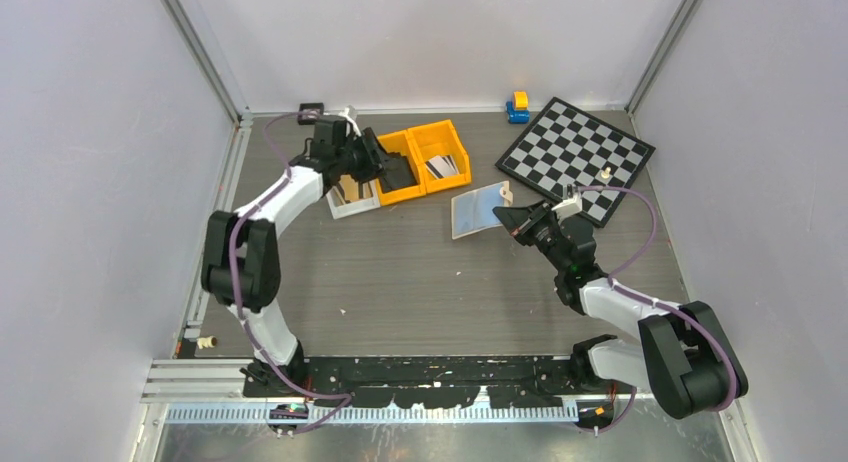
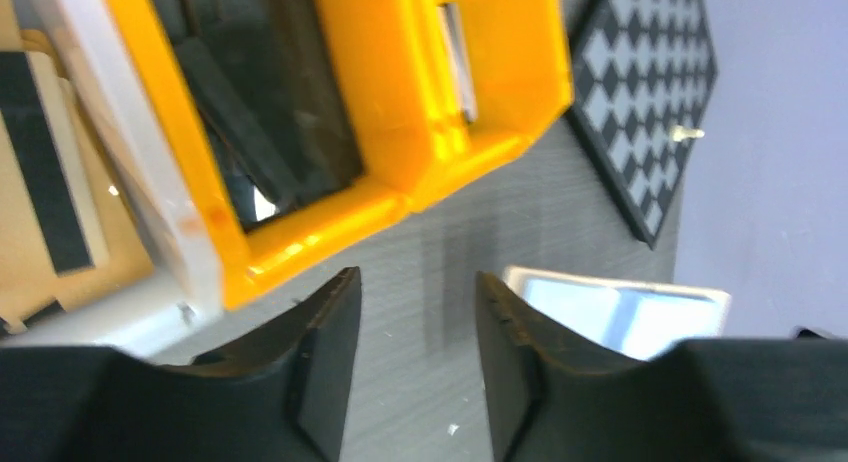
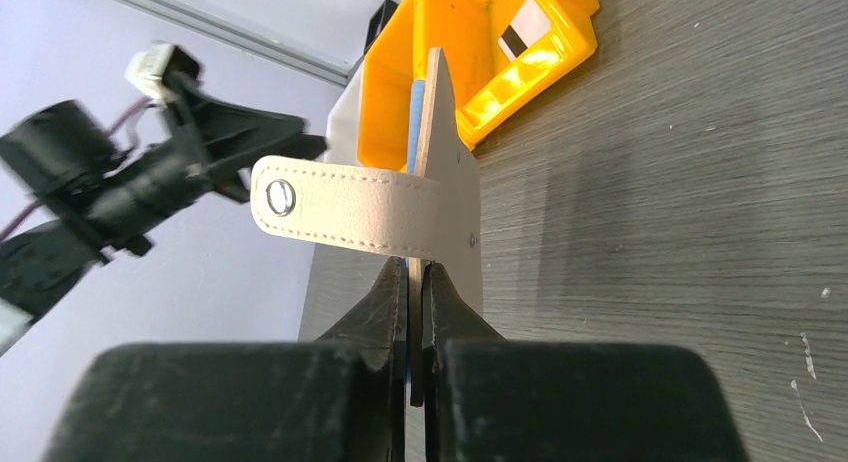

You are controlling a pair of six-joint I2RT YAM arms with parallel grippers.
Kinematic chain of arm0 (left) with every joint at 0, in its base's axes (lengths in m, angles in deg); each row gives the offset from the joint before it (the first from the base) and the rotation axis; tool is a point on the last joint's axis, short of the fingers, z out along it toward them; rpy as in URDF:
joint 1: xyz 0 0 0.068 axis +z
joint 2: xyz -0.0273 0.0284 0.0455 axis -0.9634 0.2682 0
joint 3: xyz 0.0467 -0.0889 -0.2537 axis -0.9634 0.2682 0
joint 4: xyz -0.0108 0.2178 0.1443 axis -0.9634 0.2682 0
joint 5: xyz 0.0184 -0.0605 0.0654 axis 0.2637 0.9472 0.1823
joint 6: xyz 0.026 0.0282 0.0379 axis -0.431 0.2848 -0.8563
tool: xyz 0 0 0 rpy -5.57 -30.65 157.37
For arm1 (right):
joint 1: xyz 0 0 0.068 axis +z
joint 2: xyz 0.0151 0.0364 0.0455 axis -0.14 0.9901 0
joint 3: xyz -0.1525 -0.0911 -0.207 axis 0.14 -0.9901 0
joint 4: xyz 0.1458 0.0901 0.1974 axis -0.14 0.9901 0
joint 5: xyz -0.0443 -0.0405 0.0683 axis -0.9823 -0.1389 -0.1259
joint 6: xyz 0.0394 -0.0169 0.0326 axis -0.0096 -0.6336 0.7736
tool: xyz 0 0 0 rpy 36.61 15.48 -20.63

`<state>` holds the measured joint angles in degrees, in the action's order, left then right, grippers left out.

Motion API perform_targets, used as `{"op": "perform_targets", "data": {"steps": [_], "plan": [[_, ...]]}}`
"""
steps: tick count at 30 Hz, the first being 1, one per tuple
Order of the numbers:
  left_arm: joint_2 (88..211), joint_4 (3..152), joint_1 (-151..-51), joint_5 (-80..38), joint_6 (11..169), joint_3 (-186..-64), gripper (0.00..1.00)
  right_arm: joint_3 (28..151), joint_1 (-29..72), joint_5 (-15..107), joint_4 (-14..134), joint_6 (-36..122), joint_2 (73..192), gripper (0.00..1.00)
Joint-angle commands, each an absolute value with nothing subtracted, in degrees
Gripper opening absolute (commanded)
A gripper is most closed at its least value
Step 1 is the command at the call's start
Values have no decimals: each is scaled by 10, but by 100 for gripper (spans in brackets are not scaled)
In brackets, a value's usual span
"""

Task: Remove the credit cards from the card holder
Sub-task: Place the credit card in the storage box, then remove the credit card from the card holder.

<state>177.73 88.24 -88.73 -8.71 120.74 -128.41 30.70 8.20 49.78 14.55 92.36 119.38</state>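
The card holder [image 1: 474, 211] is held open above the table's middle, beige outside with pale see-through pockets. My right gripper [image 1: 512, 220] is shut on its right edge; in the right wrist view the jaws [image 3: 418, 274] pinch the thin beige flap [image 3: 448, 197] under its snap strap [image 3: 340, 218]. Some dark items lie in the left orange bin [image 1: 392, 142]. A grey card with a dark stripe [image 1: 441, 166] lies in the right orange bin [image 1: 455, 142]. My left gripper [image 1: 383, 165] hangs over the left bin, open [image 2: 417, 282], with only table between its fingers.
A white tray [image 1: 340, 208] with brown and black items sits left of the bins. A checkerboard [image 1: 575, 154] with a small pale piece lies at the back right. Behind it stands a blue and yellow toy [image 1: 517, 106]. Walls close in on three sides.
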Motion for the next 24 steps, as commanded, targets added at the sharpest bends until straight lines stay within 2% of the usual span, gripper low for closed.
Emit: {"op": "perform_targets", "data": {"steps": [1,8,12,17,24], "plan": [[1653,899,-925,-118,1187,-1263,53,309,80,491,107,913,1191,0],[1488,885,-1005,-207,1159,-1120,82,310,80,514,82,926,1199,1],[1398,824,-1017,-225,1173,-1012,99,325,79,589,4,949,1227,1],[1355,635,-1018,-179,1219,-888,100,323,80,635,-96,988,1270,1],[1444,504,-1018,-75,1248,-872,94,325,80,651,-148,1019,1293,1]]}}
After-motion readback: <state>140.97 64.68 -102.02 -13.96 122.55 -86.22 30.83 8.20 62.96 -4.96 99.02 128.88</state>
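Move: The left hand, empty and half open, hangs over the middle orange box, whose middle is about 3 cm ahead, 1 cm right and 12 cm below. The open card holder it returns to is some 13 cm back and 19 cm right, about level in height. The white box lies 1 cm ahead and 11 cm left, the right orange box 6 cm ahead and 12 cm right, both 12 cm below. From the right hand pinching it, the holder's middle is 1 cm ahead, 4 cm left, level. The empty left hand draws back about 16 cm from over the middle orange box towards the open card holder, arching up some 10 cm on the way and sinking most of that again, its fingers spreading from half to nearly fully open while the wrist tips upward and turns slightly clockwise. From about midway the right hand, its pinch on the holder's edge unchanged, brings it some 4 cm left and a little up to meet the left hand, turning it roughly 15 degrees, mostly counter-clockwise. ##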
